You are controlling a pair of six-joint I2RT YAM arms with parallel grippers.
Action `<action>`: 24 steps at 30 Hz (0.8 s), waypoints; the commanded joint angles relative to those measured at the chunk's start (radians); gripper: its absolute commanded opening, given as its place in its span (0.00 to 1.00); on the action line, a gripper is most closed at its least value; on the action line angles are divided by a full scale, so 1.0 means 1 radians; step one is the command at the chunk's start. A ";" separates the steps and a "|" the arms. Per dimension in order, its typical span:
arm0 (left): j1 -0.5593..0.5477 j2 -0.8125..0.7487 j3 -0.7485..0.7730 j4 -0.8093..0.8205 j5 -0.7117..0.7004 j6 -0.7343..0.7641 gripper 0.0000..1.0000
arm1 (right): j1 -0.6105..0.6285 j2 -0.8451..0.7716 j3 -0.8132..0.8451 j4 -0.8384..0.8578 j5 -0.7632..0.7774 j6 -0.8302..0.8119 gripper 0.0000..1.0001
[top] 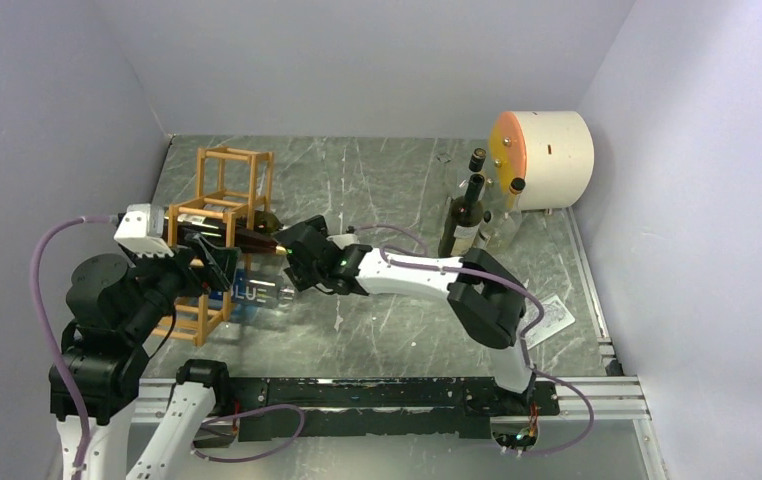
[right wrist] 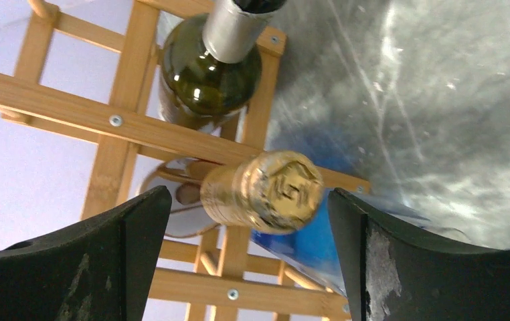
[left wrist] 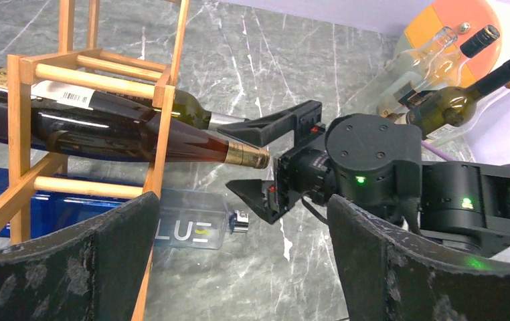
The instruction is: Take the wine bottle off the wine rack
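Note:
The wine rack point(top: 219, 215) of light wooden bars stands at the left of the table. A dark wine bottle point(left wrist: 125, 134) lies in it, its gold-foiled neck point(right wrist: 266, 190) sticking out to the right. A green bottle point(left wrist: 187, 107) with silver foil lies in the cell behind. My right gripper point(top: 290, 258) is open, its jaws on either side of the gold cap point(left wrist: 252, 156) with a gap on both sides. My left gripper point(left wrist: 242, 261) is open beside the rack's near corner and holds nothing.
A clear and blue bottle point(top: 257, 293) marked BLUE lies in the rack, its neck end sticking out to the right. Dark and clear bottles point(top: 465, 215) stand at the back right before a cream cylinder point(top: 547, 158). A paper point(top: 554, 318) lies on the right.

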 commanded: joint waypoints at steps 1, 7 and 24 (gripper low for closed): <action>-0.005 -0.023 0.018 -0.032 0.026 0.001 0.98 | -0.003 0.050 0.071 0.065 0.096 0.098 0.88; -0.005 -0.039 0.017 -0.044 0.026 -0.003 0.98 | -0.006 0.135 0.118 0.132 0.118 0.141 0.76; -0.025 -0.030 -0.009 -0.041 -0.041 0.020 0.98 | -0.004 0.191 0.082 0.344 0.193 0.187 0.37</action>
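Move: The gold-foiled neck of the wine bottle lies just off the right fingertips, about 3 cm ahead and 3 cm to the left, at hand height. The green bottle's neck is some 11 cm ahead of the right hand, 3 cm left and 6 cm lower; the blue bottle's neck is roughly 4 cm back, 3 cm left and 9 cm lower. From the idle left hand, the gold-foiled neck lies about 13 cm ahead, 6 cm to the right and 18 cm below. The right hand pushes about 5 cm forward and 3.5 cm to the left along the gold-foiled neck, so that the fingertips straddle it behind the foil cap, dipping by a centimetre on the way and coming back to its starting height. Meanwhile the wrist turns some 10 degrees clockwise and rolls its left side up by as much, and the wide-open fingers close to a little under half open, coming up against the two sides of the neck. ##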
